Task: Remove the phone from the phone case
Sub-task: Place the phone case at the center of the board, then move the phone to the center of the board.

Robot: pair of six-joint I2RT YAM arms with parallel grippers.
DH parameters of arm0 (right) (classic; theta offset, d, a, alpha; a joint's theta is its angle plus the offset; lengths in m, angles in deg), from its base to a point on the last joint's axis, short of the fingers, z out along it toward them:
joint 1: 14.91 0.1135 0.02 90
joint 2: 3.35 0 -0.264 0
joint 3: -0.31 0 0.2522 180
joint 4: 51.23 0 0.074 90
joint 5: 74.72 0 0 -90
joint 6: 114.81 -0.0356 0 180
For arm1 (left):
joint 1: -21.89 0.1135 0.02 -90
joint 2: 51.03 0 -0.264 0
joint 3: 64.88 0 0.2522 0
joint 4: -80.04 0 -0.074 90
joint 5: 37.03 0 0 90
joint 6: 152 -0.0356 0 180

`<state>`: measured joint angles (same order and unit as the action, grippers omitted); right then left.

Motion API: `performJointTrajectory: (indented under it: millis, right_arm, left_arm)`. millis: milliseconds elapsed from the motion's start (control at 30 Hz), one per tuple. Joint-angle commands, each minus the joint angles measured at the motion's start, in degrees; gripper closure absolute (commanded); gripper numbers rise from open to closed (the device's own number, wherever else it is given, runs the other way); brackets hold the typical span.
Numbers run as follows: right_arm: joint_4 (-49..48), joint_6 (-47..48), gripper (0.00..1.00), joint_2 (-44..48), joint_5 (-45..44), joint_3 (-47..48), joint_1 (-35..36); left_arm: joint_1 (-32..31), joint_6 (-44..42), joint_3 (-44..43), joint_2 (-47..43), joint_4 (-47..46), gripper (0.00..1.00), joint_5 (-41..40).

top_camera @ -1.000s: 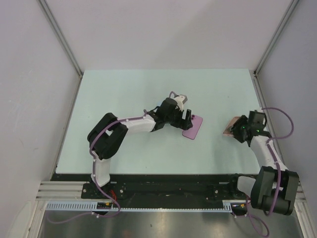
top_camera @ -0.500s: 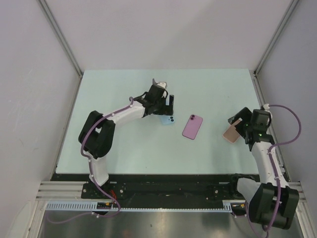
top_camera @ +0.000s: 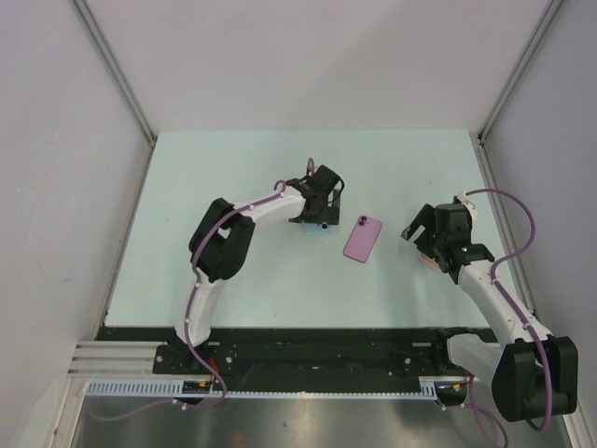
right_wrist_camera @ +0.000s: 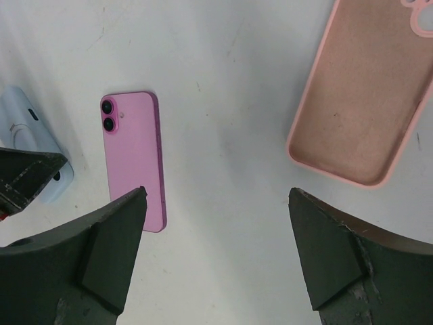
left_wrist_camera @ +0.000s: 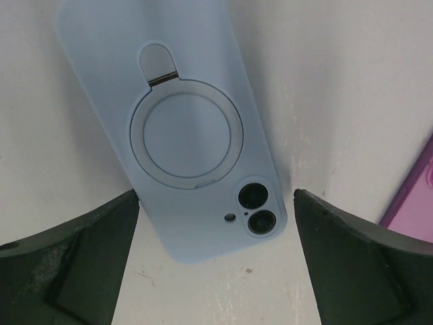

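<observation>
A purple phone point(top_camera: 362, 239) lies bare on the table, camera side up, also in the right wrist view point(right_wrist_camera: 135, 159). Its empty pink case point(right_wrist_camera: 362, 95) lies inside up, to the right; from above only a sliver of the pink case point(top_camera: 428, 258) shows under the right arm. My right gripper point(right_wrist_camera: 216, 193) hangs open over bare table between phone and case, holding nothing, at the right in the top view point(top_camera: 424, 235). My left gripper point(left_wrist_camera: 215, 196) is open above a light blue cased phone point(left_wrist_camera: 179, 128) with a ring on its back, seen from above point(top_camera: 317, 225).
The pale green table point(top_camera: 233, 168) is walled by grey panels on three sides. The blue cased phone point(right_wrist_camera: 27, 128) sits just left of the purple phone, with the left arm point(top_camera: 270, 207) stretched across the table's middle.
The left gripper left the purple phone and moved left over the blue cased phone. The right gripper opened, let go of the pink case and swung left.
</observation>
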<state>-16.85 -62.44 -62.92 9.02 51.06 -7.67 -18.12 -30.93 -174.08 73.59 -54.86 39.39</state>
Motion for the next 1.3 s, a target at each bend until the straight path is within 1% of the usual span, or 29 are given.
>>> performJointTrajectory:
  millis: [0, 233, 267, 333, 367, 433, 467, 567, 667, 700, 767, 833, 900, 933, 1000, 1033, 1133, 1167, 1267]
  right_arm:
    - [1.44, -0.70, 0.10, 1.74, -3.41, 1.94, 0.40]
    - [1.70, -0.87, 0.09, 1.39, -2.53, 2.03, 0.40]
    - [1.53, -0.96, 0.09, 1.04, -2.44, 1.94, 0.49]
    - [1.53, -0.96, 0.09, 1.04, -2.09, 2.03, 0.49]
    - [1.61, -0.96, 0.09, 1.21, -2.09, 1.94, 0.49]
    - [1.70, -0.87, 0.09, 1.56, -2.00, 1.94, 0.49]
    - [1.79, -0.78, 0.09, 1.91, -2.00, 1.94, 0.49]
    - [1.97, -0.52, 0.09, 2.35, -2.00, 1.94, 0.58]
    - [1.00, -0.26, 0.10, 2.36, -0.51, 1.94, 0.40]
    - [-0.48, -0.25, 0.10, 1.75, 1.67, 2.03, 0.57]
    - [-2.68, -0.60, 0.10, 0.69, 4.31, 1.94, 1.19]
    - [-6.72, -1.92, 0.11, -1.94, 7.47, 2.03, 4.34]
    - [-10.23, -3.24, 0.12, -4.31, 7.32, 3.34, 8.47]
    - [-11.38, -3.33, 0.12, -7.98, 7.14, 4.04, 13.01]
    - [-13.58, -3.33, 0.12, -12.47, 7.14, 7.63, 16.64]
    - [-14.29, -3.33, 0.12, -16.85, 7.75, 8.96, 19.62]
    - [-17.10, -4.03, 0.12, -23.82, 11.96, 13.88, 21.75]
    - [-17.89, -4.56, 0.12, -27.93, 12.76, 14.50, 22.63]
    - [-19.74, -6.05, 0.12, -34.27, 14.87, 16.53, 23.34]
  left_arm:
    - [0.19, 3.91, -5.10, 2.73, 3.55, 0.00, -1.36]
    - [0.11, 5.14, -4.67, 5.20, 4.26, 0.00, -2.06]
    - [0.11, 4.27, -4.67, 5.55, 4.09, 0.04, -1.45]
    - [0.11, 3.65, -4.32, 5.64, 3.56, 0.08, -0.05]
    - [0.19, 3.30, -4.06, 5.38, 3.47, 0.12, 0.31]
    - [0.46, 2.95, -2.57, 4.41, 2.60, 0.16, 1.80]
    - [0.81, 2.86, -1.86, 2.93, 2.25, 0.19, 2.59]
    - [1.51, 1.54, 1.47, -0.06, -0.03, 0.23, 6.53]
    - [1.43, 0.48, 5.52, -5.42, -1.89, 0.23, 8.21]
    - [1.51, 0.31, 6.66, -7.96, -2.32, 0.23, 8.74]
    - [1.86, 0.04, 10.00, -10.09, -2.68, 0.24, 9.28]
    - [2.30, 0.13, 13.15, -12.89, -2.77, 0.24, 9.98]
    - [3.09, 0.22, 15.36, -14.57, -2.68, 0.25, 9.81]
    - [3.27, 0.22, 17.55, -16.06, -2.59, 0.25, 9.28]
    - [3.80, 0.48, 19.58, -17.47, -2.50, 0.26, 8.23]
    - [3.89, 0.48, 21.24, -18.26, -2.42, 0.26, 8.14]
    - [4.50, 1.18, 23.71, -20.46, -2.15, 0.26, 7.87]
    - [4.68, 1.10, 24.15, -21.42, -2.07, 0.26, 7.78]
    - [5.03, 1.27, 24.77, -21.87, -1.80, 0.26, 7.61]
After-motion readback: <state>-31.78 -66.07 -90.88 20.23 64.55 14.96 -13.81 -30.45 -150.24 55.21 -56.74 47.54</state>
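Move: The blue phone case lies under the left gripper's spread fingers, its middle some 4 cm ahead, 2 cm left and 2 cm below; the pink phone is about 13 cm to this hand's right and 5 cm back. For the right gripper, about 10 cm above the board, the blue phone case is roughly 14 cm ahead and 26 cm left. The pink phone is around 6 cm ahead and 11 cm left of the right gripper, and the pink case 4 cm ahead and 15 cm right. Lower the left gripper about 1 cm and narrow its fingers by a fifth across the blue phone case's lens end. Draw the case back towards the robot, then carry the hand on back and left off that end, about 7 cm each way in all, with a slight rise. Late on, sweep the open right gripper some 19 cm left, slightly forward and down, towards the blue case, turning counter-clockwise. ##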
